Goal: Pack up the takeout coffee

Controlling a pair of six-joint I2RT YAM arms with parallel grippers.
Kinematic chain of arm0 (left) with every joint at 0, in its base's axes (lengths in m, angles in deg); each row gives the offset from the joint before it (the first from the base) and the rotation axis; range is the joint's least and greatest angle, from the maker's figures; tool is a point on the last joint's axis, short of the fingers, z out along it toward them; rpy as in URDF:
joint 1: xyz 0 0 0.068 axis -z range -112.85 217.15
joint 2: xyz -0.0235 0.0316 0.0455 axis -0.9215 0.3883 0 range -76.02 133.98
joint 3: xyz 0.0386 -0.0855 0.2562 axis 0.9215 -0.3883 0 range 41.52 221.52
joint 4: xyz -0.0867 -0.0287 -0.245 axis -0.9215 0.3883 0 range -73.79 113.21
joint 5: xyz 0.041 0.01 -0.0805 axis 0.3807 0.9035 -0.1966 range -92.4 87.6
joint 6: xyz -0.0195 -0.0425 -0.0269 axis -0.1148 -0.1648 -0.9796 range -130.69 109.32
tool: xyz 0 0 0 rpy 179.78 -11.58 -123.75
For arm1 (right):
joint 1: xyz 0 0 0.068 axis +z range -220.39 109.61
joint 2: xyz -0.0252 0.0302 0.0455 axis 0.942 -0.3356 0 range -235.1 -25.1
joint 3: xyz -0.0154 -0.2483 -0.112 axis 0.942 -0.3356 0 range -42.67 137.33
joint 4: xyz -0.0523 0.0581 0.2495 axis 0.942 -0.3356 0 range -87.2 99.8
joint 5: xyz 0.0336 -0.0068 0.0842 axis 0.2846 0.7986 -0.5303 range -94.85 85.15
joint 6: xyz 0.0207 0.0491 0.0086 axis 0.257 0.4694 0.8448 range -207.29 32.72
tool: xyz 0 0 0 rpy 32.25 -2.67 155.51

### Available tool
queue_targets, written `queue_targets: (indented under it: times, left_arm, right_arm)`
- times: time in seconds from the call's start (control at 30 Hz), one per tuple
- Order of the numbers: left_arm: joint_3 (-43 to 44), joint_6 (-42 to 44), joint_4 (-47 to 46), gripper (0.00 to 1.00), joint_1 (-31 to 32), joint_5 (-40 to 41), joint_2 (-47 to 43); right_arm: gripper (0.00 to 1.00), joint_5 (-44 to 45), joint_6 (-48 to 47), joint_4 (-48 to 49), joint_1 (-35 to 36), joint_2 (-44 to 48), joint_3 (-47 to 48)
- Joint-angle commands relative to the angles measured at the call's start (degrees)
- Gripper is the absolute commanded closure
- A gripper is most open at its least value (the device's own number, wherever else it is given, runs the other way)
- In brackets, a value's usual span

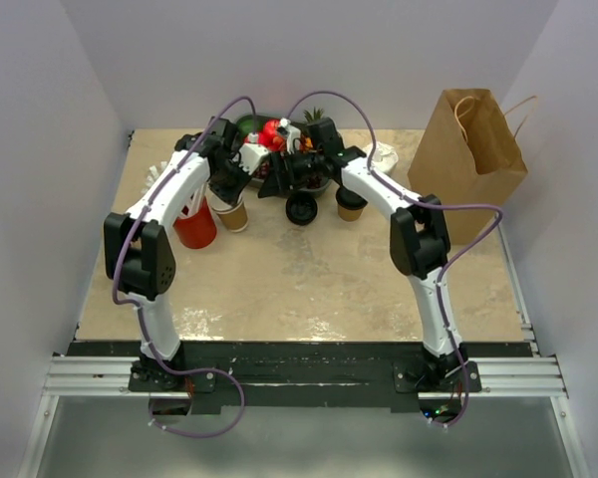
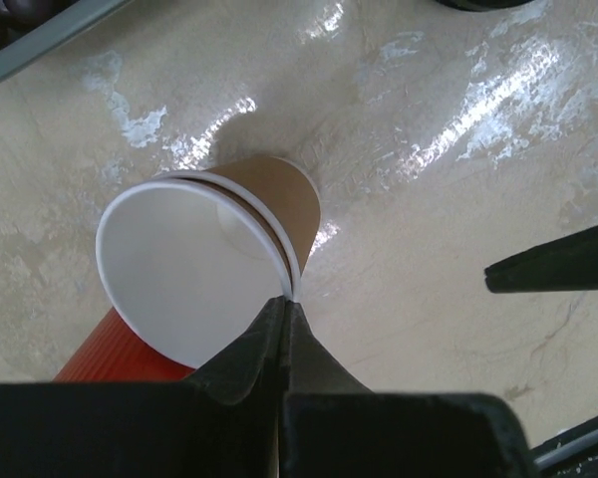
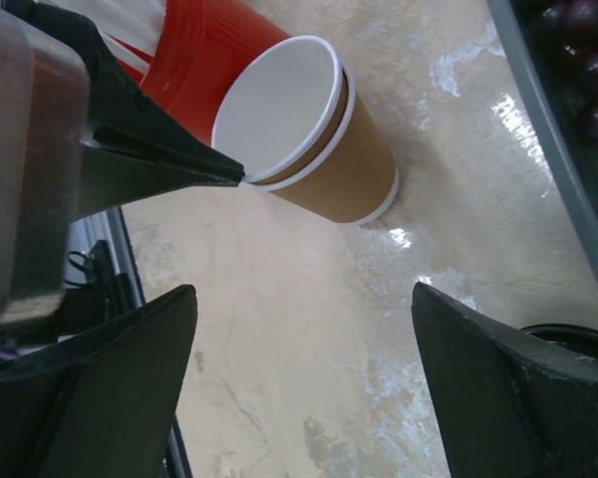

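Note:
The takeout coffee (image 1: 351,204), a small brown cup with a black lid, stands right of centre at the back of the table. No gripper touches it. My left gripper (image 2: 287,299) is shut on the white rim of a lidless brown cup (image 2: 269,199), which shows a double rim as if two cups were nested. The same cup (image 3: 319,149) shows in the right wrist view, tilted, with the left fingers pinching its edge. My right gripper (image 3: 305,289) is open over bare table just right of that cup, nothing between its fingers. The paper bag (image 1: 473,159) stands upright at the back right.
A taller red cup (image 1: 194,224) stands against the lidless cup's left side. A round black lid (image 1: 301,207) sits between the two brown cups. A dark bowl of fruit (image 1: 269,134) is behind the grippers. White walls enclose the table.

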Motion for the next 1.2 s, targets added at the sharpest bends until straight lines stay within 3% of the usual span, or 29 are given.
queue_targets:
  times: [0.0, 0.07, 0.17, 0.27, 0.5, 0.53, 0.6, 0.7, 0.93, 1.17]
  left_arm:
    - [2.28, 1.34, -2.58, 1.0, 1.68, -5.66, -4.99]
    - [1.58, 1.34, -3.63, 1.0, 1.68, -6.01, -5.69]
    - [0.79, 0.82, -4.95, 1.0, 1.5, -6.54, -6.39]
    - [-0.44, 0.11, -5.92, 1.0, 1.5, -6.8, -7.27]
    - [-2.99, -0.32, -6.19, 1.0, 1.5, -5.84, -8.07]
    - [-3.43, -0.85, -6.36, 0.97, 1.5, -5.05, -7.98]
    - [-4.04, -1.47, -6.36, 0.67, 1.5, -5.83, -7.54]
    - [-5.98, -3.22, -9.17, 0.51, 1.33, -7.41, -6.92]
    - [-2.04, -6.57, -11.55, 0.46, -1.04, -13.99, -0.6]
    - [0.87, -6.31, -7.08, 0.5, -5.79, -20.85, 5.28]
  right_arm:
    - [0.07, -3.31, 11.34, 12.57, -1.67, 5.63, -8.48]
    - [0.06, -1.98, 12.25, 17.34, -2.2, 7.16, -13.25]
    - [0.06, -1.36, 12.15, 12.43, -1.77, 2.96, -9.92]
    - [0.06, -0.75, 21.19, 20.73, -1.24, 1.62, -13.51]
    - [0.05, -0.22, 20.08, 19.73, 0.08, 0.21, -10.62]
    - [0.05, 0.04, 19.73, 18.77, 0.08, 0.57, -10.79]
    - [0.06, 1.27, 18.32, 17.1, -0.09, 2.06, -10.97]
    - [0.06, 2.32, 14.38, 13.76, -0.27, 5.04, -12.03]
    - [0.06, 3.29, 6.2, 6.55, -1.15, 13.3, -16.67]
    - [0.06, 4.44, 2.5, 5.49, -1.24, 19.64, -22.39]
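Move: The stack of two nested paper cups, leaning left, has its middle about 2 cm to the left and 1 cm ahead of the shut left fingertips, some 5 cm below them; the tips are at its right rim. From the left hand the red straw holder stands about 10 cm left and level, the black lid about 14 cm right and 5 cm ahead. The open right hand has the stack roughly 8 cm to its left, 2 cm back and 7 cm below. The left hand, its shut fingertips at the cups' right rim, goes about 3 cm right and 4 cm up, opens to roughly half, then comes down some 6 cm and slightly forward with the fingertips tilting some 15 degrees to the right, ending low at the rim of the tipped stack with one finger seeming to touch it. Meanwhile the right hand, staying wide open, first sinks about 4 cm beside the cups as its fingers tip, then swings back out to the right, towards its base and up about 7 cm, holding nothing. ##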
